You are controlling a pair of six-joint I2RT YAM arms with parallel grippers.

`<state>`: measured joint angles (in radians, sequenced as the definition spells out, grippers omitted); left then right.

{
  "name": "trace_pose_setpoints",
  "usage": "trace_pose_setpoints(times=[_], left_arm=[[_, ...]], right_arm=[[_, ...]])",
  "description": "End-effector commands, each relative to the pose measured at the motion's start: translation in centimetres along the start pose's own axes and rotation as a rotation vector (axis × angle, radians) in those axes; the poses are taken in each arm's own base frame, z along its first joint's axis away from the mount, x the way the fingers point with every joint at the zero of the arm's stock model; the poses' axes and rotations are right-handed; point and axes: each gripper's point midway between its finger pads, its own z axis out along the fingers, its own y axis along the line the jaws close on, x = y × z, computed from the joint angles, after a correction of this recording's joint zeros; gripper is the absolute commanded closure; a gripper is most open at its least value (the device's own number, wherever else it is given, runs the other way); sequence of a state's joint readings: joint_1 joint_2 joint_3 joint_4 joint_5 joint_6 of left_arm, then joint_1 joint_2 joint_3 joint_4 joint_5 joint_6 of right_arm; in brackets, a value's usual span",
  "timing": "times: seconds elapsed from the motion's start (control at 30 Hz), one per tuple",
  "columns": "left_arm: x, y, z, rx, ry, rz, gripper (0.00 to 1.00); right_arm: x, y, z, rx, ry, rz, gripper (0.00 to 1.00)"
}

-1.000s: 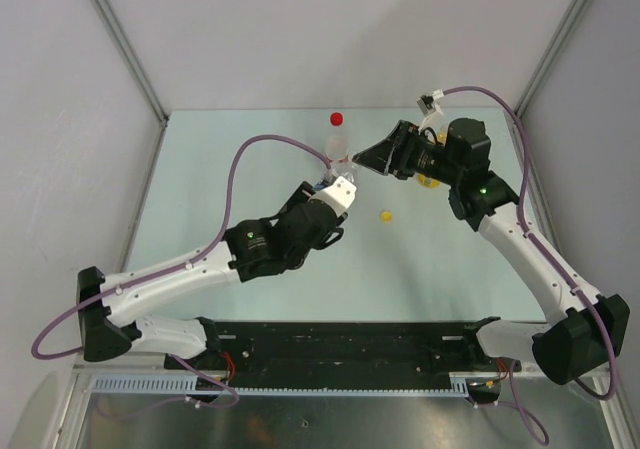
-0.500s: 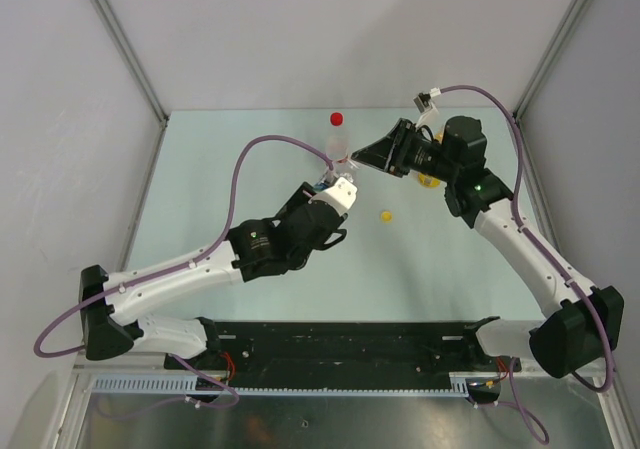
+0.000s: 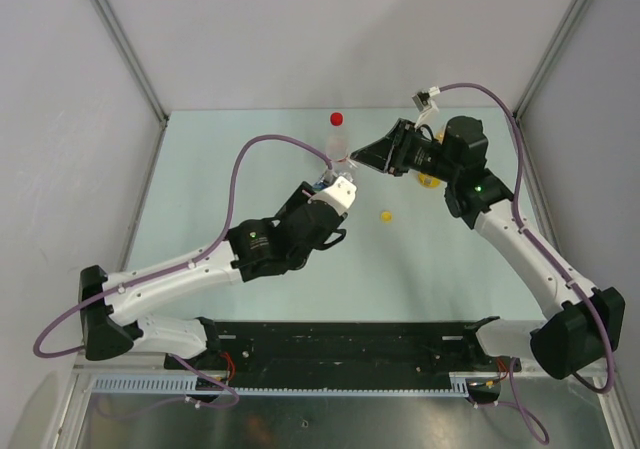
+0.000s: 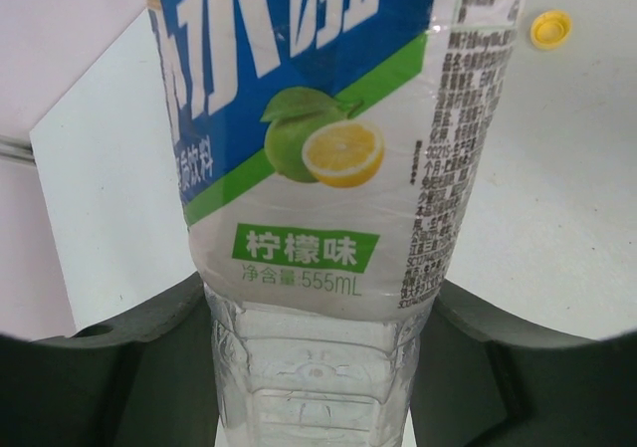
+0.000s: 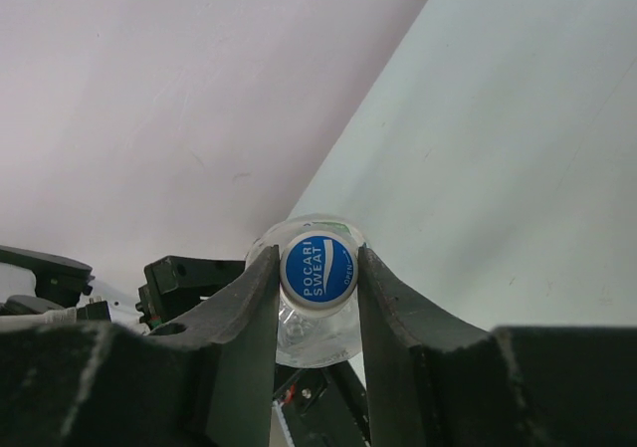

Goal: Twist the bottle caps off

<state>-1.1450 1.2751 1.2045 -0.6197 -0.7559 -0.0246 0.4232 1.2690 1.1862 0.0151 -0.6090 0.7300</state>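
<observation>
My left gripper [image 3: 335, 187] [image 4: 323, 313] is shut on the lower body of a clear bottle [image 4: 328, 198] with a blue, white and green label, holding it above the table's middle. The bottle's cap [image 5: 318, 268], white with a blue printed top, sits between the fingers of my right gripper [image 3: 356, 160] [image 5: 318, 270], which is shut on it from both sides. A second bottle with a red cap [image 3: 337, 119] stands just behind. A loose yellow cap [image 3: 385, 214] [image 4: 550, 29] lies on the table. A bottle of yellow liquid [image 3: 430, 180] shows partly behind my right wrist.
The pale green table [image 3: 220, 169] is walled by white panels at the back and sides. A purple cable [image 3: 240, 169] loops over the left arm. Both arms meet near the table's centre.
The right gripper has closed its fingers onto the cap of the held bottle, and its wrist has shifted slightly left. The left arm and its bottle have hardly moved.
</observation>
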Motion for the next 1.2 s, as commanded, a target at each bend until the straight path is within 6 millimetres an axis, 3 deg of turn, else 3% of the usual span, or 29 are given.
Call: trace_pose_setpoints(times=[0.0,0.3,0.6,0.9,1.17], left_arm=[[-1.9,-0.1,-0.8,0.062,-0.055,-0.074,0.78],[-4.1,-2.0,-3.0,0.337,-0.217,-0.188,0.8],[-7.6,-4.0,-9.2,0.746,-0.468,-0.244,0.78],[-9.3,-4.6,-14.4,1.005,-0.609,-0.242,0.78],[-9.8,-5.1,-19.1,1.268,-0.686,-0.189,0.8]], right_arm=[[-0.8,6.4,-1.7,-0.197,-0.014,-0.2,1.0],[0.3,9.7,-2.9,-0.378,0.037,-0.277,1.0],[2.1,11.6,-3.7,-0.499,0.097,-0.363,1.0],[3.1,13.0,-5.4,-0.587,0.124,-0.466,1.0],[4.0,15.1,-8.0,-0.703,0.118,-0.621,1.0]])
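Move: The left hand already holds the clear bottle by its lower half, and its blue cap lies from that hand about 5 cm ahead, 8 cm to the right and 9 cm up. The right fingers are already shut on this cap; from them the bottle's middle is some 4 cm back, 6 cm left and 7 cm down. On the table, from the right hand, the yellow cap lies about 8 cm ahead, 8 cm right and 35 cm below, and the red-capped bottle 25 cm ahead, 4 cm left and 25 cm below. Both arms draw back towards their bases and rise together, the right about 13 cm back and 10 cm up with its fingers still pinching the blue cap, the left some 11 cm back, 7 cm up and a little to the right, still gripping the bottle. On the way the wrists counter-twist: the left swings its fingertips round to the right as its left side drops, turning the bottle clockwise, while the right rolls and turns the cap counter-clockwise by some 40 degrees. ##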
